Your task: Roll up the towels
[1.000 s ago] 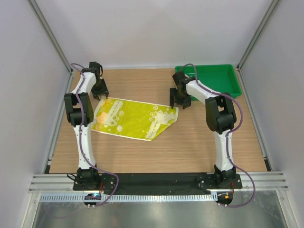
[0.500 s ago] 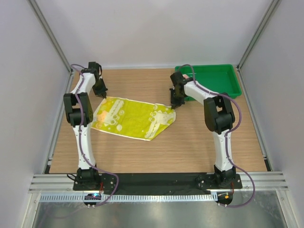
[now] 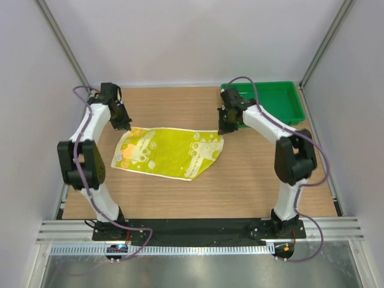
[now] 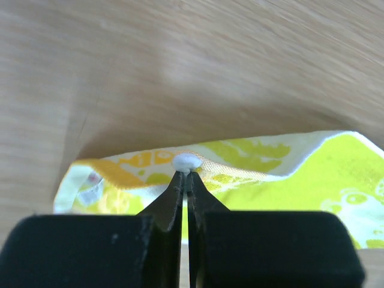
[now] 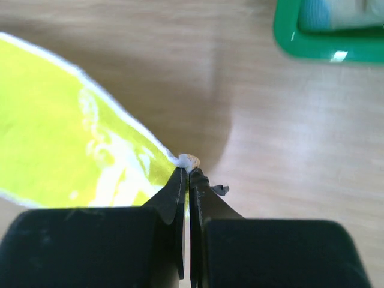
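The yellow towel with a white-green pattern lies spread in the middle of the table with its far edge lifted. My left gripper is shut on its far left corner, and the white hem bunches at the closed tips with the towel lifted there. My right gripper is shut on the far right corner, pinched at its tips, with the towel stretching away to the left. A light blue patch, seemingly the other towel, shows in the tray's corner.
A green tray stands at the back right of the wooden table, just behind the right gripper, and its rim shows in the right wrist view. White walls and metal posts enclose the table on three sides.
Both grippers have closed on the yellow towel's far corners. Both arms have changed pose, and the towel's far edge has been lifted.
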You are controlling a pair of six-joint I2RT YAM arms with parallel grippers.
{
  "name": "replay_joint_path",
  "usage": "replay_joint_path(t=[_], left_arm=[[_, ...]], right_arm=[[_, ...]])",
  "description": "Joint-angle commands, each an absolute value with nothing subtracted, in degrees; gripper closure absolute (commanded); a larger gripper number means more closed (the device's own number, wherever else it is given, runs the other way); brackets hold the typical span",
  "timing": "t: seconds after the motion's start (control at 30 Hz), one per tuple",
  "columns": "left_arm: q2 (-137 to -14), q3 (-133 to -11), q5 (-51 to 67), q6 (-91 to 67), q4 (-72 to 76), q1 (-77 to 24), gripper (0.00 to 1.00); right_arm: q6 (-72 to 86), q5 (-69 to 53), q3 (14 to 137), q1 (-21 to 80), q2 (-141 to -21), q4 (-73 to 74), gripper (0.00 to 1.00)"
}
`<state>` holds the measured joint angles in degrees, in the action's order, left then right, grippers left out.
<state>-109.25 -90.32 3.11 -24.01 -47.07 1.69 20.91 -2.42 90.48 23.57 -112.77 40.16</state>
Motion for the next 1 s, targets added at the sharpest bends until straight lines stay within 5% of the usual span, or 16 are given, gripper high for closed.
replay_joint_path(t=[0.0, 0.33, 0.47, 0.77, 0.97], left_arm=[[-91.9, -83.9, 3.3, -25.1, -46.1, -1.4, 1.00], [-52.3, -72.3, 0.4, -30.1, -59.7, -11.1, 1.00], [-45.4, -74.1, 0.4, -30.2, -68.6, -11.8, 1.00], [-45.8, -60.3, 0.5, -34.8, -62.9, -13.4, 1.00], [-60.1, -58.7, -6.0, -32.5, -54.1, -12.9, 1.00]], right_arm=[[21.3, -1.9, 85.5, 26.3, -96.9, 39.0, 0.99], [32.7, 9.0, 67.5, 37.8, -54.3, 52.2, 0.99], [36.0, 14.2, 67.7, 37.9, -43.1, 59.8, 0.99], [37.1, 20.7, 64.8, 37.6, -59.8, 58.5, 0.99], [31.9, 16.8, 65.3, 30.4, -79.5, 46.6, 0.99]])
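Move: Each hand already pinches a far corner of the yellow towel, some 6 cm above the table. The towel's middle is about 16 cm right of the left hand and 9 cm back, and about 21 cm left of the right hand and 8 cm back. The table's near edge lies roughly 37 cm straight back of the left hand and 35 cm back of the right. The green tray's middle is about 17 cm ahead and 17 cm right of the right hand. Keeping their pinch on the towel's two far corners, both hands fling it quickly up and back towards the table's near edge, rising some 20 cm as the fingers swing about 30 degrees outward. Then both sink about 14 cm, tipping down again. The right hand also shifts right, spreading the towel, and comes forward about 7 cm during the descent. ##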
